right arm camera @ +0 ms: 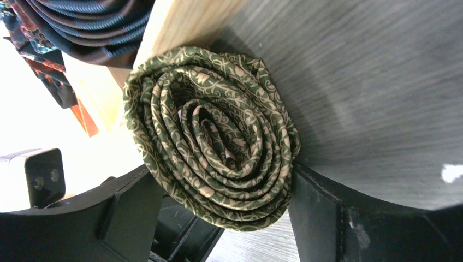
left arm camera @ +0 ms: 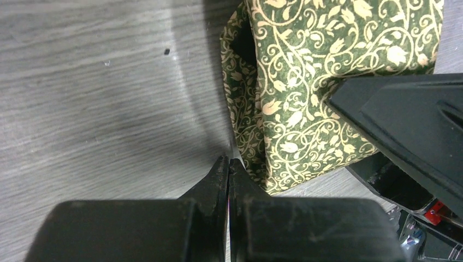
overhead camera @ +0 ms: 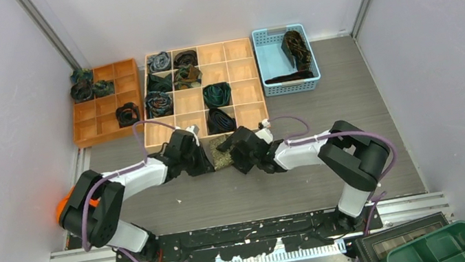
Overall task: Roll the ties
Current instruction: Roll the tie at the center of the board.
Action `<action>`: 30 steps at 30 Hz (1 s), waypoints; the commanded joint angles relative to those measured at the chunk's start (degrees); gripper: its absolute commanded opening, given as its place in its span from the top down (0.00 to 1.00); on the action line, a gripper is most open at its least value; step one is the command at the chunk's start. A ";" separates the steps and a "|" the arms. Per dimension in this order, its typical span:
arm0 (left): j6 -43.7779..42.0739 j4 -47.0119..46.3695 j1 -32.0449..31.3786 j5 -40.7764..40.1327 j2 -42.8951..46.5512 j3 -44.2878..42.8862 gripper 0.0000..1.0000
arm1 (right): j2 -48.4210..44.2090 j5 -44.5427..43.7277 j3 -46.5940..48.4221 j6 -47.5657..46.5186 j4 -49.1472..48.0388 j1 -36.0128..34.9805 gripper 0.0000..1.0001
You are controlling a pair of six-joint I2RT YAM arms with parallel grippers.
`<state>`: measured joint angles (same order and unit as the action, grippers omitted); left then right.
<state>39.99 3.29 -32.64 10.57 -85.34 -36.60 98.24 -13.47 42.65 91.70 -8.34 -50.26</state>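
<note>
The olive-gold tie (right arm camera: 213,142) is rolled into a fist-size coil and stands on edge on the grey table, close to the front edge of the light wooden tray (right arm camera: 180,22). My right gripper (right arm camera: 221,174) straddles the coil, and both wide-set fingers (right arm camera: 316,218) touch its sides. In the top view the coil (overhead camera: 221,155) lies between the two grippers. My left gripper (left arm camera: 228,162) is shut and empty, its tips on the table just left of the coil (left arm camera: 306,82). The right gripper's black finger (left arm camera: 404,120) shows on the coil's far side.
The light wooden tray (overhead camera: 257,79) holds several rolled ties. An orange tray (overhead camera: 108,115) to its left holds more coils. A blue basket (overhead camera: 272,62) at back right holds unrolled ties. Green bins (overhead camera: 442,249) sit at the near right corner.
</note>
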 commanded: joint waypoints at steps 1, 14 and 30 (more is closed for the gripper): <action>-1.05 0.06 0.74 0.71 -1.41 -3.02 1.00 | 12.26 -4.03 -6.54 -7.99 24.01 3.02 0.18; -2.18 0.58 2.68 1.50 -1.91 -4.31 1.00 | 15.04 -4.84 -1.65 -12.35 27.36 3.15 0.30; -2.99 -0.26 5.19 3.90 -2.58 -3.70 1.00 | 15.55 -6.18 3.89 -17.90 31.18 1.04 0.79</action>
<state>38.26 4.12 -28.08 12.71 -88.05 -39.51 104.53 -12.10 50.35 80.64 -3.55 -48.53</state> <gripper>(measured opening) 0.006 0.379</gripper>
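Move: The rolled tie stands between the right hand's open fingers, its middle about 2 cm ahead and 2 cm left of that hand, about level with it. From the shut left fingers, that middle is roughly 4 cm ahead and 4 cm right. The wooden tray's near edge is some 6 cm straight ahead of the right hand. In the tray, the striped tie is about 12 cm ahead and 1 cm left, and an empty cell is 12 cm ahead and 8 cm right. Forward by about 2 cm goes the right hand first, its open fingers astride the near end of the roll, pushing it towards the tray; then it sinks about 1.5 cm, turning some 10 degrees, and closes by about half to pinch that end. The left hand, still shut, goes forward some 2 cm and slightly left, keeping close beside the roll's near left corner. ##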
